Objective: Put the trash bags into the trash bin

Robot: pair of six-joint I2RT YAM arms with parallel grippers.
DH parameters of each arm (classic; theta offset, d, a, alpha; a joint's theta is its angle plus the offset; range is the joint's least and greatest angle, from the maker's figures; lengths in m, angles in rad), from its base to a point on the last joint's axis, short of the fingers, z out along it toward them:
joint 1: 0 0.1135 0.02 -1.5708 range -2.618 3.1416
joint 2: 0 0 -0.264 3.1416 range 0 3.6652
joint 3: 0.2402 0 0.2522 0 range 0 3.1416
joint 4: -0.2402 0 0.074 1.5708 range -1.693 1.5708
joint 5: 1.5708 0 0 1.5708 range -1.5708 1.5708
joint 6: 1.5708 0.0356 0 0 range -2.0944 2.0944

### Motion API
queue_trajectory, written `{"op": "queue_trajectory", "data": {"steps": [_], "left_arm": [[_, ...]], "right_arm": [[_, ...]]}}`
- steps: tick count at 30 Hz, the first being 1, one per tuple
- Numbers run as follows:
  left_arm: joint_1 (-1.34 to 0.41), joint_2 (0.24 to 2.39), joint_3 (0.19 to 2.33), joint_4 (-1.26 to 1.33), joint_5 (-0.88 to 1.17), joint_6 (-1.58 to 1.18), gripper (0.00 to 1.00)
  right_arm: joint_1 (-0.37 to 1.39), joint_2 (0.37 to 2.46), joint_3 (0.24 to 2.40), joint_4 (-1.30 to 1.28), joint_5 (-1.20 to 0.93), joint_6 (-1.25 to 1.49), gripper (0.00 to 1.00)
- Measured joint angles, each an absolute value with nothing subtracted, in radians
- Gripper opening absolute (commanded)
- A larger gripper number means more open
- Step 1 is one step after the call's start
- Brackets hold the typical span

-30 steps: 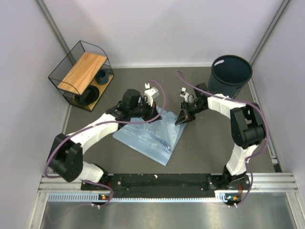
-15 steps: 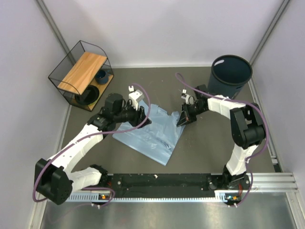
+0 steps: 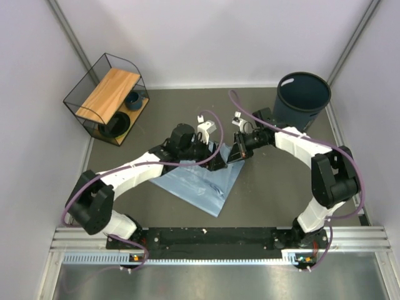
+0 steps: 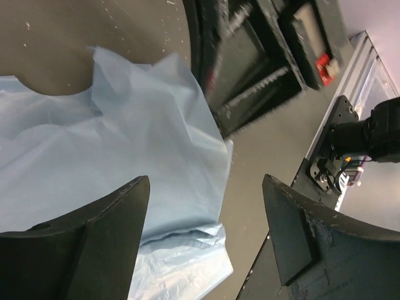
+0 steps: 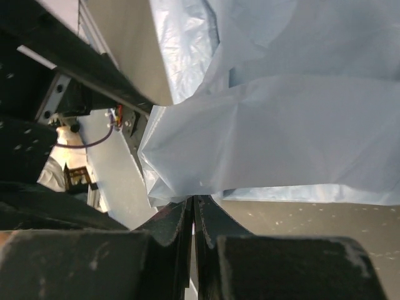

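The trash bags point(image 3: 199, 181) lie as a crinkly light-blue sheet on the dark table between the arms. My right gripper point(image 3: 237, 154) is shut on the sheet's far right corner, and in the right wrist view the film point(image 5: 281, 137) bunches just above the pinched fingertips point(image 5: 194, 204). My left gripper point(image 3: 216, 161) hovers open over that same corner, close to the right gripper. The left wrist view shows the bags point(image 4: 125, 144) under and between its spread fingers point(image 4: 94, 244), held by neither. The trash bin point(image 3: 312, 115) stands upright at the back right, apart from the sheet.
A black wire-framed basket point(image 3: 106, 100) with a wooden shelf and dark cups stands at the back left. White walls close in on the table on three sides. The right gripper's black body point(image 4: 250, 62) fills the top of the left wrist view.
The left gripper went from shut to wide open. It swung left over the sheet, then came back right over the corner. The right gripper stayed shut on the film and shifted slightly left.
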State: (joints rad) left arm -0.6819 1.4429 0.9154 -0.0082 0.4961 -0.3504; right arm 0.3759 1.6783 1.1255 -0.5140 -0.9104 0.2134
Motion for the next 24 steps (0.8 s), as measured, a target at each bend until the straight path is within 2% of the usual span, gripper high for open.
{"op": "queue_trajectory", "data": {"steps": [3, 4, 7, 8, 10, 12, 14, 15, 18, 24], "left_arm": [[-0.687, 1.465, 0.921, 0.032, 0.490, -0.385, 0.73], [-0.688, 1.469, 0.922, 0.043, 0.486, -0.392, 0.65], [-0.694, 1.476, 0.923, 0.058, 0.471, -0.399, 0.39], [-0.694, 1.477, 0.923, 0.057, 0.470, -0.400, 0.18], [-0.693, 1.475, 0.923, 0.059, 0.476, -0.406, 0.00], [-0.688, 1.465, 0.922, 0.045, 0.476, -0.392, 0.00], [-0.673, 1.448, 0.920, 0.036, 0.471, -0.387, 0.00], [-0.668, 1.431, 0.915, 0.029, 0.469, -0.383, 0.00], [-0.648, 1.347, 0.898, -0.007, 0.458, -0.360, 0.00], [-0.630, 1.182, 0.894, -0.073, 0.447, -0.317, 0.00]], "right_arm": [[0.398, 1.655, 1.126, -0.507, -0.938, 0.215, 0.00], [0.402, 1.650, 1.126, -0.504, -0.947, 0.216, 0.00], [0.412, 1.634, 1.125, -0.498, -0.967, 0.222, 0.00], [0.414, 1.631, 1.125, -0.495, -0.967, 0.221, 0.00], [0.414, 1.629, 1.124, -0.484, -0.957, 0.220, 0.00], [0.410, 1.629, 1.114, -0.482, -0.952, 0.223, 0.02], [0.411, 1.628, 1.108, -0.480, -0.955, 0.226, 0.13], [0.413, 1.628, 1.106, -0.480, -0.952, 0.228, 0.25], [0.413, 1.628, 1.104, -0.479, -0.931, 0.223, 0.47], [0.413, 1.647, 1.100, -0.478, -0.864, 0.205, 0.52]]}}
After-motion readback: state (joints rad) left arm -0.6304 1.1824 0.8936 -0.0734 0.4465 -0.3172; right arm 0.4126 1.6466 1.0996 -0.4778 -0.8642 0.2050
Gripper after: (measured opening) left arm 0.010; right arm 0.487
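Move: The bag's lifted edge lies almost between the left hand's open fingers, about 1 cm ahead, 2 cm to the right and 1 cm below. The bag's flat body lies about 2 cm back of the left hand, 7 cm to its left and 12 cm below. The right hand already pinches the lifted edge at its fingertips. From the right hand, the trash bin's middle stands roughly 17 cm ahead, 22 cm to the right and 2 cm below. Easing a centimetre forward and right, the left hand shuts its wide-open fingers on the bag's lifted edge beside the right gripper, then draws it up about 7 cm and some 5 cm left with a slight tilt of the wrist. The right hand first keeps its pinch and rises about 2 cm, shifting slightly back and left, then opens halfway to let the edge go and sinks back. ##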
